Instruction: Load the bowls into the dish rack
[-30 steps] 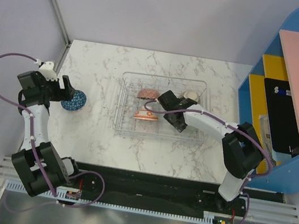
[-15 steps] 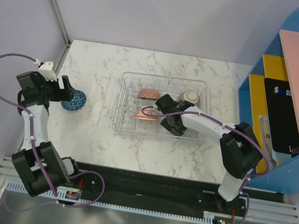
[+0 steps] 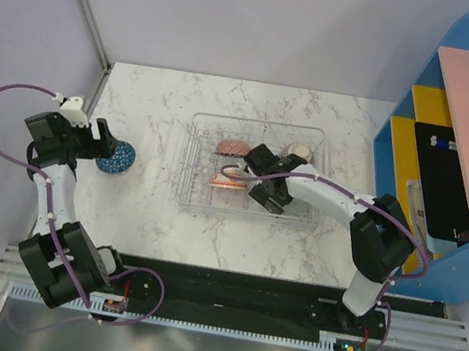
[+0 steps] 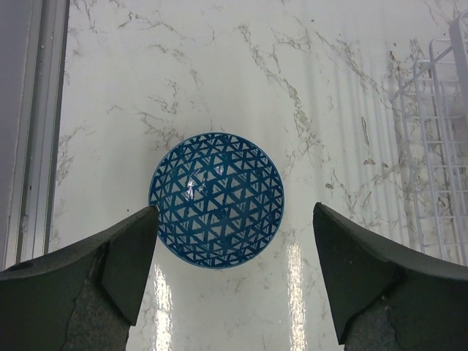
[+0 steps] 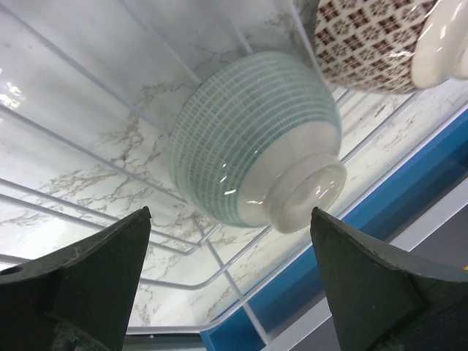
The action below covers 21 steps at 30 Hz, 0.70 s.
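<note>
A blue lattice bowl (image 4: 216,199) sits upright on the marble table, left of the dish rack (image 3: 199,197). My left gripper (image 4: 235,212) hangs above this blue bowl (image 3: 117,157), open, with a fingertip on each side of its near rim. Inside the rack (image 5: 212,248) a pale green bowl (image 5: 248,146) lies on its side, foot towards the camera, beside a beige lattice bowl (image 5: 373,44). My right gripper (image 5: 228,213) is open, its fingers apart from the green bowl. The top view shows the right gripper (image 3: 265,183) over the rack, next to a red-orange bowl (image 3: 224,181) and a red-patterned bowl (image 3: 232,147).
A blue shelf unit (image 3: 450,176) with boxes and a black item stands right of the table. A metal rail (image 4: 33,110) runs along the table's left edge. The rack's white ribs (image 4: 439,146) show at the right of the left wrist view.
My right gripper's jaws have spread wider and let go of the pale green bowl in the rack. The left arm and the blue bowl have stayed still.
</note>
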Available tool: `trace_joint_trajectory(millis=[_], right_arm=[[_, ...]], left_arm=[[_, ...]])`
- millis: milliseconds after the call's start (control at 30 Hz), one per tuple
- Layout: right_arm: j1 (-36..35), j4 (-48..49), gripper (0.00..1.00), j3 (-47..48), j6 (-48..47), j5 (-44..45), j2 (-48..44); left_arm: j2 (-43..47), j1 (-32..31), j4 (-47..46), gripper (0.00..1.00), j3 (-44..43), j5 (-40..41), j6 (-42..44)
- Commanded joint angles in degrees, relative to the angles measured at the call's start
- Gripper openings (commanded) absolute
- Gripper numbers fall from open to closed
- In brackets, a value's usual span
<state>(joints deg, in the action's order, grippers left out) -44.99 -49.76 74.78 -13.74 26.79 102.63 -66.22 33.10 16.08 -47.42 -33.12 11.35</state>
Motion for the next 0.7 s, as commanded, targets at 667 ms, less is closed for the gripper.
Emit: trace_joint_trajectory(millis=[667], right_arm=[[12.3, 2.1, 0.91, 13.0, 0.0, -22.0, -6.9]], left_arm=[[-0.4, 1.4, -3.3, 0.92, -2.2, -1.9, -0.9]])
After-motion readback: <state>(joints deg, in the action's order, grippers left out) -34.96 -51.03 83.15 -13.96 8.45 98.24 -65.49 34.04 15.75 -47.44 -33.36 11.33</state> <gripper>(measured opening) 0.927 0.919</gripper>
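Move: The pale green bowl, already released and leaning on its side in the rack, sits close to the open right hand: about 4 cm ahead, 3 cm to its right and 4 cm below. The brown-patterned bowl is some 12 cm farther out than the green one and in line with it; the orange bowl lies level with the green one, roughly 20 cm to its left. From the left hand the green bowl is about 56 cm to the right, 5 cm ahead and 13 cm lower. The right hand, empty with its fingers staying wide open, first eases only a centimetre or two to the left and up beside the green bowl while rolling its left side upward. It then climbs clear of the bowl, ending about 5 cm higher and 3 cm farther forward, the roll grown to some 20 degrees so that the fingertips swing towards the robot's left. ##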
